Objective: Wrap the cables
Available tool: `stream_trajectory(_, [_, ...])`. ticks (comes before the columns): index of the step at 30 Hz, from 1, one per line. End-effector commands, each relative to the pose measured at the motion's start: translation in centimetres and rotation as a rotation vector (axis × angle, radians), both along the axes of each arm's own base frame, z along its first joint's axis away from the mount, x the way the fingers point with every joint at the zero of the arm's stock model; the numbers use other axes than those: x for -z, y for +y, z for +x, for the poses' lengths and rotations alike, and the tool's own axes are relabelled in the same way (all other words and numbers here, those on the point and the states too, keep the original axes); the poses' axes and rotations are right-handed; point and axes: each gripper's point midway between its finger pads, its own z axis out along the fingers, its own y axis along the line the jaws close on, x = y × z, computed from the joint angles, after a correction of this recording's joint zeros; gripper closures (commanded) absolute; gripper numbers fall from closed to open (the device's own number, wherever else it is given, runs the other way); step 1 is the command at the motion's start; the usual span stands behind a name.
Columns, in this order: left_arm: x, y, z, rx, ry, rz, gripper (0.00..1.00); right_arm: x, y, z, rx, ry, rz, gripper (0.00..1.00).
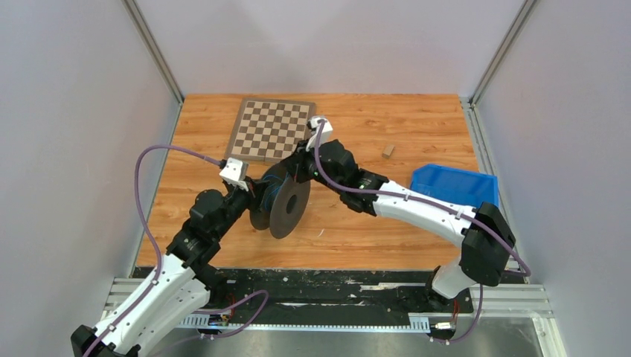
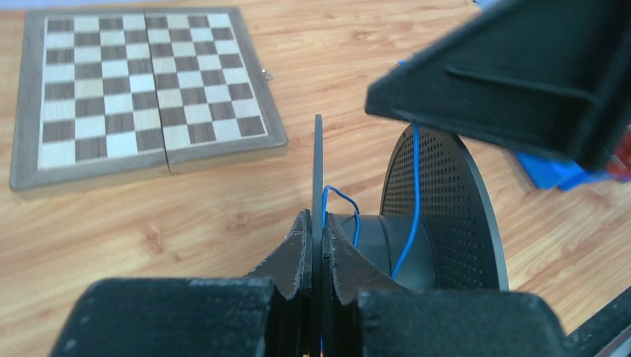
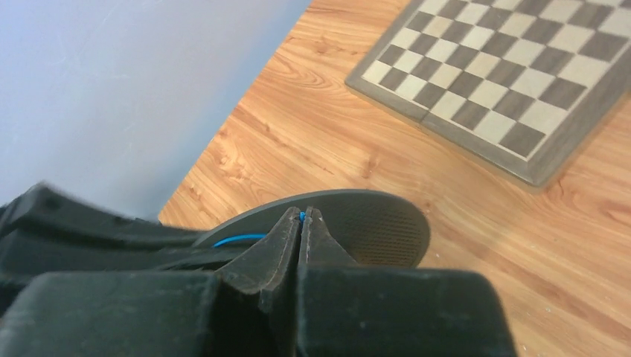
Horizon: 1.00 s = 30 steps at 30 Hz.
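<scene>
A black spool (image 1: 286, 202) with two perforated flanges stands on edge in the middle of the table. My left gripper (image 2: 318, 230) is shut on the thin rim of the near flange (image 2: 318, 160). A thin blue cable (image 2: 415, 186) runs from the hub (image 2: 383, 245) up across the far flange (image 2: 454, 216). It rises to my right gripper (image 3: 303, 217), which is shut on the cable (image 3: 236, 239) just above the flange edge (image 3: 379, 223). In the top view the left gripper (image 1: 258, 195) and the right gripper (image 1: 299, 165) meet at the spool from either side.
An unfolded chessboard (image 1: 271, 128) lies at the back left of the wooden table. A blue bin (image 1: 454, 186) sits at the right edge, and a small wooden block (image 1: 388, 151) lies behind it. Grey walls enclose three sides.
</scene>
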Motion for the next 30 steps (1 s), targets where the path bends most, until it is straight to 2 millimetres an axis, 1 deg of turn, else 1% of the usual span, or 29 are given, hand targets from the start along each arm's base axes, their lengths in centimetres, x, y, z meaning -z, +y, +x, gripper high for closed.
stream_trajectory(1, [-5.6, -0.8, -0.3, 0.082, -0.285, 0.003, 1.0, 0.6, -1.8, 0.9, 0.005, 0.191, 0.121, 1.0])
stream_trajectory(3, [-5.7, -1.1, -0.6, 0.11, -0.324, 0.015, 1.0, 1.4, -2.4, 0.9, -0.018, 0.238, 0.131, 1.0])
stream_trajectory(7, [-6.5, -1.5, -1.1, 0.137, -0.371, -0.015, 1.0, 2.7, -3.6, 0.9, -0.023, 0.322, 0.16, 1.0])
stream_trajectory(8, [-7.1, -1.5, -1.2, 0.139, -0.394, -0.031, 1.0, 2.9, -4.0, 0.8, -0.016, 0.345, 0.174, 1.0])
stream_trajectory(9, [-7.1, -1.6, -1.3, 0.141, -0.396, -0.047, 1.0, 3.1, -4.4, 0.8, -0.002, 0.37, 0.19, 1.0])
stream_trajectory(10, [-8.0, -1.5, -1.6, 0.139, -0.427, -0.072, 1.0, 3.2, -4.9, 0.9, 0.022, 0.391, 0.206, 1.0])
stream_trajectory(11, [-7.9, -1.5, -1.6, 0.14, -0.427, -0.089, 1.0, 3.4, -5.5, 0.9, 0.048, 0.419, 0.228, 1.0])
stream_trajectory(12, [-8.5, -1.4, -1.8, 0.137, -0.45, -0.109, 1.0, 3.8, -6.0, 0.9, 0.069, 0.442, 0.239, 1.0])
stream_trajectory(15, [-8.7, -1.4, -2.0, 0.137, -0.454, -0.144, 1.0, 4.1, -7.1, 1.0, 0.097, 0.485, 0.272, 1.0])
stream_trajectory(18, [-8.8, -1.3, -2.4, 0.142, -0.476, -0.168, 1.0, 3.6, -7.4, 0.7, 0.042, 0.507, 0.319, 1.0])
stream_trajectory(19, [-8.6, -1.2, -2.4, 0.142, -0.481, -0.171, 1.0, 3.3, -7.3, 0.5, 0.014, 0.511, 0.335, 1.0])
stream_trajectory(21, [-8.5, -1.2, -2.6, 0.142, -0.498, -0.178, 1.0, 2.5, -7.0, -0.2, -0.056, 0.517, 0.359, 1.0])
stream_trajectory(23, [-8.7, -1.2, -2.9, 0.15, -0.529, -0.193, 1.0, 1.8, -6.6, -1.3, -0.129, 0.535, 0.372, 1.0])
stream_trajectory(26, [-9.5, -1.7, -4.1, 0.206, -0.606, -0.191, 1.0, 1.4, -6.3, -2.7, -0.203, 0.581, 0.385, 1.0])
stream_trajectory(30, [-10.1, -2.8, -4.6, 0.283, -0.665, -0.121, 1.0, 1.0, -6.5, -3.4, -0.224, 0.603, 0.398, 1.0])
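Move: The left hand still pinches the spool's left flange, with the hub's middle about 6 cm to its right, 2 cm ahead and 4 cm lower; the chessboard is straight ahead, some 33 cm out and 20 cm down. The right hand still holds the blue cable over the spool, with the hub about 3 cm back, 3 cm left and 7 cm below it; from this hand the chessboard is about 29 cm ahead and 9 cm left, the wooden block roughly 25 cm ahead and 32 cm right, both some 23 cm lower. With its fingers shut on the cable, the right hand arcs some 7 cm to the right and about 5 cm down past the spool's far side, edging forward before it draws back and climbs 2 to 3 cm, while its wrist tilts steadily through some 40 degrees. The left hand keeps its pinch on the flange and carries the spool back and right, about 3 cm each, and 2 cm up, first swinging to the right and then mostly backing and rising, as it tips the fingers up some 20 degrees and turns clockwise. ##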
